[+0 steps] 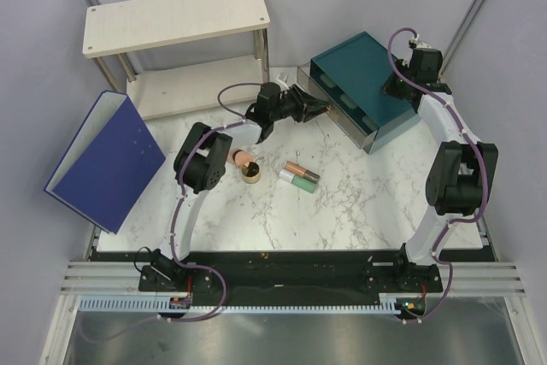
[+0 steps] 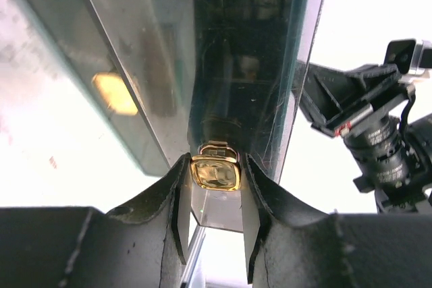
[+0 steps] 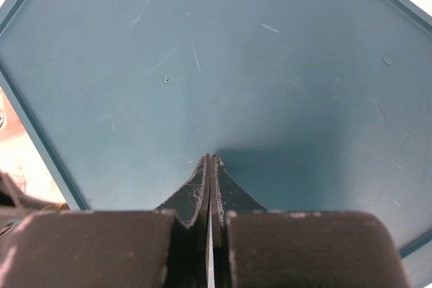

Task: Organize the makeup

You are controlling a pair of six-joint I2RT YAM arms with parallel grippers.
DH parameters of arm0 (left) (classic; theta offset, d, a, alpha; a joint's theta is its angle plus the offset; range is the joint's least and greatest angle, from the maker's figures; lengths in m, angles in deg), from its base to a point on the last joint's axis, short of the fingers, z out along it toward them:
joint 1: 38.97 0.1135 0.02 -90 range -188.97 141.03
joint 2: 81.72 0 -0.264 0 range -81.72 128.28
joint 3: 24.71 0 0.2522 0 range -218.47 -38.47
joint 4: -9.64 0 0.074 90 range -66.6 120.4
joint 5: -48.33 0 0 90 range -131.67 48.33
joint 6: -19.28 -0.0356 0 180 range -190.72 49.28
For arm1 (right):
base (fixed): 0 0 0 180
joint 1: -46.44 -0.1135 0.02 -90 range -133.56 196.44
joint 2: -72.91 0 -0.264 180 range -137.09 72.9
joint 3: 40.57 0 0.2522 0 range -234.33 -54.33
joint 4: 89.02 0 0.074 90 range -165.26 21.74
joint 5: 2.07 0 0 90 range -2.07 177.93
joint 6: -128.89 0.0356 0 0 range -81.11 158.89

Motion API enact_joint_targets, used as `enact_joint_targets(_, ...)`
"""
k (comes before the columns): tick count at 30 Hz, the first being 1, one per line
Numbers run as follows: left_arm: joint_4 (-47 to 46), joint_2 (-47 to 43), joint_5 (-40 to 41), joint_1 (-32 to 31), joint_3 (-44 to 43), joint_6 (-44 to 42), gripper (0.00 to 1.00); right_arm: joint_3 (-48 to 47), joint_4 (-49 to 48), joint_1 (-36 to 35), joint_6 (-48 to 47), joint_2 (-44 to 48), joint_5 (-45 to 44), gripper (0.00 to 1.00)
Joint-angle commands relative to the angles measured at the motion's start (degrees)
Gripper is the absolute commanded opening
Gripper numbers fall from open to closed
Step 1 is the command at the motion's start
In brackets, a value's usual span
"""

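My left gripper (image 2: 215, 164) is shut on a small shiny gold knob, pinched between both fingertips. It is on the front of the clear pulled-out drawer (image 2: 162, 65) of the teal drawer box (image 1: 363, 74); in the top view this gripper (image 1: 323, 107) sits at the drawer's front. On the marble lie a peach-pink compact (image 1: 242, 157), a gold-rimmed tin (image 1: 252, 172), a copper-black tube (image 1: 302, 170) and a mint-green tube (image 1: 297, 181). My right gripper (image 3: 211, 160) is shut with nothing in it, just above the teal box top (image 3: 223, 52).
A blue binder (image 1: 107, 160) leans at the table's left edge. A white two-level shelf (image 1: 175, 19) stands at the back left. The right arm (image 1: 457, 168) arches along the right side of the marble table (image 1: 342, 220).
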Motion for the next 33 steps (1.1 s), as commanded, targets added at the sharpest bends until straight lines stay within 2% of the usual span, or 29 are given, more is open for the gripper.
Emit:
enact_joint_targets(1, -0.6, -8.2, -1.0, 0.9, 6.8, -6.5, 0.02, 1.5, 2.2, -0.1, 0.4, 0.4, 0.5, 0.0)
enact_joint_targets(9, 0.5, -16.2, 0.2, 1.9, 16.8, -9.4, 0.03, 1.6, 2.0, -0.1, 0.7, 0.1, 0.9, 0.0)
enact_joint_targets(13, 1.0, -16.7, -1.3, 2.4, 19.2, -10.6, 0.11, 1.9, 1.9, -0.1, 0.9, -0.2, 1.5, 0.0)
enact_joint_targets(14, 1.4, -16.7, -2.1, 2.4, 19.2, -10.9, 0.22, 2.0, 1.9, 0.0, 1.0, -0.3, 1.7, 0.0)
enact_joint_targets(16, 1.6, -16.8, -2.8, 2.5, 19.0, -12.1, 0.37, 2.0, 1.9, -0.1, 1.1, -0.3, 2.0, 0.0)
enact_joint_targets(17, 1.9, -16.6, -3.6, 2.5, 18.7, -12.6, 0.59, 2.0, 1.9, -0.1, 1.0, -0.3, 2.1, 0.0)
enact_joint_targets(18, 2.0, -16.5, -4.7, 2.5, 18.4, -14.0, 0.72, 2.0, 1.9, -0.1, 0.9, -0.2, 2.2, 0.0)
enact_joint_targets(20, 2.8, -17.7, -7.0, 2.7, 17.9, -16.4, 0.87, 2.0, 1.9, -0.1, 0.9, -0.3, 2.4, 0.0)
enact_joint_targets(23, 8.4, -22.3, -7.9, 3.5, 18.6, -24.2, 0.9, 2.0, 1.8, 0.0, 1.0, -0.1, 2.9, 0.0)
enact_joint_targets(30, 37.3, -32.0, -8.2, 3.8, 15.3, -55.7, 0.9, 2.7, 1.8, -0.1, 1.1, 0.2, 3.4, 0.0)
enact_joint_targets(31, 44.4, -32.3, -8.3, 3.7, 14.5, -58.7, 0.9, 2.7, 1.8, -0.1, 1.2, 0.2, 3.5, 0.0)
enact_joint_targets(33, 51.6, -32.4, -8.3, 3.4, 11.6, -67.5, 0.91, 2.7, 1.8, -0.1, 1.2, -0.1, 3.7, 0.0)
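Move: My left fingers are already pinching the gold knob of the partly opened upper drawer, right at the hand point. The closed lower drawer's knob is about 3 cm ahead, 4 cm right and 6 cm below; the teal cabinet's middle is some 8 cm ahead and 12 cm right. The brown tube lies on the table roughly 13 cm back, 5 cm left. From my right hand, the upper knob is about 4 cm back, 17 cm left and 5 cm lower. I keep my left hand's grip on the upper knob and draw the drawer left and back, away from the cabinet, about 6 cm, while my closed right fingertips stay on the cabinet top. Then I spread the left fingers wide, let go of the knob and withdraw back and left, dipping slightly before rising about 4 cm, the wrist rolling some 30 degrees. ##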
